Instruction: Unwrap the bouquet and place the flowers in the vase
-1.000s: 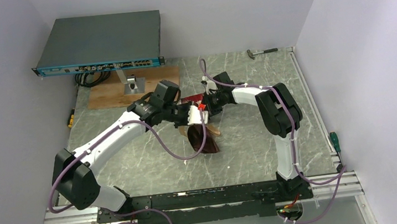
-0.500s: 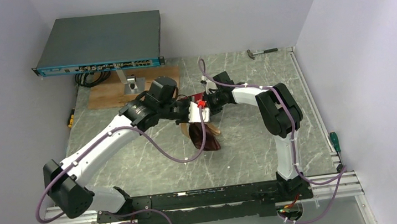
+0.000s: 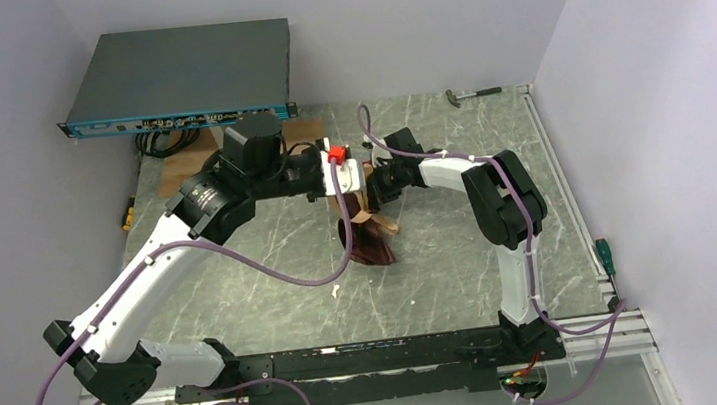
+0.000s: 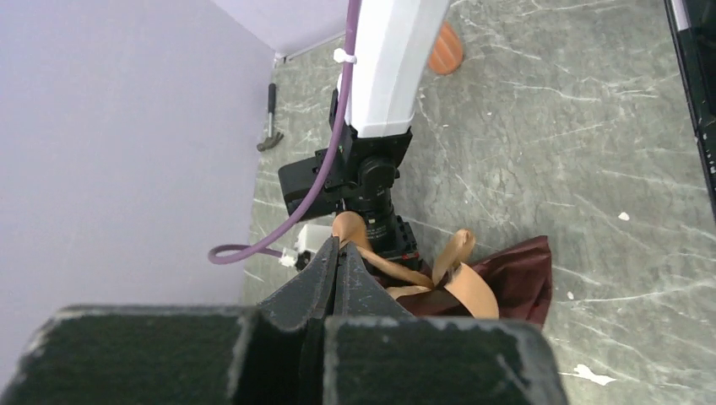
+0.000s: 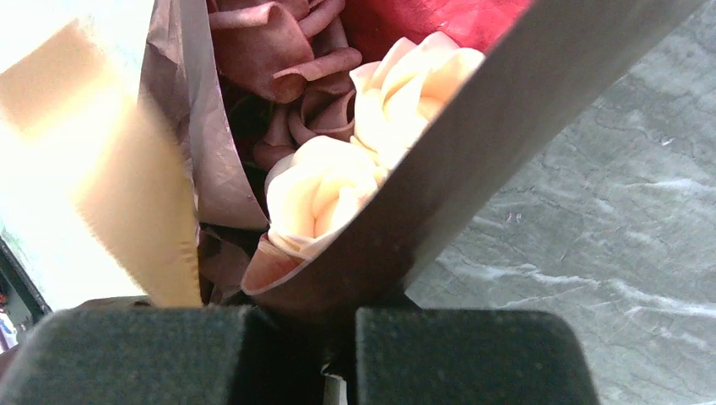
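Observation:
The bouquet (image 3: 371,243), dark red crinkled paper, lies mid-table with its tan ribbon (image 3: 377,223) partly loosened. My left gripper (image 3: 355,191) is above it, shut on one end of the ribbon (image 4: 359,229), which runs taut down to the wrapping (image 4: 515,278). My right gripper (image 3: 381,192) holds the bouquet from the right, shut on an edge of the wrapping paper (image 5: 473,152). Pale cream roses, the flowers (image 5: 325,190), sit inside the paper right before its fingers. The orange vase (image 4: 445,51) shows only in the left wrist view, beyond the right arm.
A network switch (image 3: 180,75) stands on a post over a wooden board (image 3: 192,172) at the back left. A hammer (image 3: 474,95) lies at the back edge. A green-handled screwdriver (image 3: 604,257) rests on the right rail. Walls close three sides.
My left arm has swung back and up, drawing the ribbon end away from the bouquet. The bouquet has shifted slightly. The right gripper has stayed in place.

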Controlling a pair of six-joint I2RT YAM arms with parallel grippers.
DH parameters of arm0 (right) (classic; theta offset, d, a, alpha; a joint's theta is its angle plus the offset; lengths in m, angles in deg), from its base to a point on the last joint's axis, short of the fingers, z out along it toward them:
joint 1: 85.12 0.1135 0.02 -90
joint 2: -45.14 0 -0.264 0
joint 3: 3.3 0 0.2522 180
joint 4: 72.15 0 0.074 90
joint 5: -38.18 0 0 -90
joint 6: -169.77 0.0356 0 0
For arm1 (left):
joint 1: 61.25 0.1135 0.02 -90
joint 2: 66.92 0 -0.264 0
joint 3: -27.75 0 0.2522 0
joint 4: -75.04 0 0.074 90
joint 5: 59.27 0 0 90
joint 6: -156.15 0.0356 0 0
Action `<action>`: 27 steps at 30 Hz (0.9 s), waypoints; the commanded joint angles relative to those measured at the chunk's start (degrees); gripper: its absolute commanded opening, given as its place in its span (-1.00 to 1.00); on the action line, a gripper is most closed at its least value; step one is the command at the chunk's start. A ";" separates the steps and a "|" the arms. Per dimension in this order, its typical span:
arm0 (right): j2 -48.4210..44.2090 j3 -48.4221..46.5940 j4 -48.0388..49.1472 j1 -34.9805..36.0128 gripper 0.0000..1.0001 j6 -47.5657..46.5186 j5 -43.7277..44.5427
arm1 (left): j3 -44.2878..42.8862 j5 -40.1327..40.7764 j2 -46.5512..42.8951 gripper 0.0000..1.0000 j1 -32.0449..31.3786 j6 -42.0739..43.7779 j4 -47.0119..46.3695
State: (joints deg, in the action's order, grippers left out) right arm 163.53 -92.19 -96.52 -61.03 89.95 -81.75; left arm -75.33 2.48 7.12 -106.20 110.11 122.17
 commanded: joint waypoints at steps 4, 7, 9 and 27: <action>1.59 1.88 -1.31 0.03 -1.00 -3.87 8.79 | -8.59 1.25 -0.85 -1.00 -0.40 -7.88 1.50; 1.56 1.92 -1.18 0.09 -1.00 -3.68 8.52 | -8.17 -2.04 -1.20 -1.00 -0.40 -5.32 7.49; 1.49 1.85 -1.17 0.15 -1.00 -3.39 8.10 | -5.99 -6.13 -1.95 -1.00 -0.42 -1.83 13.42; -1.87 -2.98 -6.21 0.07 0.02 1.58 -1.23 | 16.98 -7.92 -2.60 0.21 1.84 5.44 21.46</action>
State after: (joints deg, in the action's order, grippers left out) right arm 163.09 -93.46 -97.70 -60.77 91.37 -83.85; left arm -55.88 -2.90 3.86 -107.62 118.37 147.78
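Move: The left gripper is high up with the ribbon tail in its closed fingers. The bare near table where the ribbon will lie is about 10 cm back, 8 cm left and 40 cm below. The ribbon knot is some 11 cm ahead and 36 cm below, with the wrapper tail about 4 cm ahead and 38 cm down, both level sideways. The right gripper pinches the wrapper edge; the knot is roughly 4 cm back from it, the peach roses about 4 cm ahead and 3 cm left. Bring the left gripper, still pinching the ribbon tail, down about 19 cm and back towards the base, drifting left away from the knot. Tilt the fingers some 40 degrees as it sinks, and open them late in the drop to let the ribbon go. Keep the right gripper in place on the wrapper edge, then open its fingers too and start to ease up. ##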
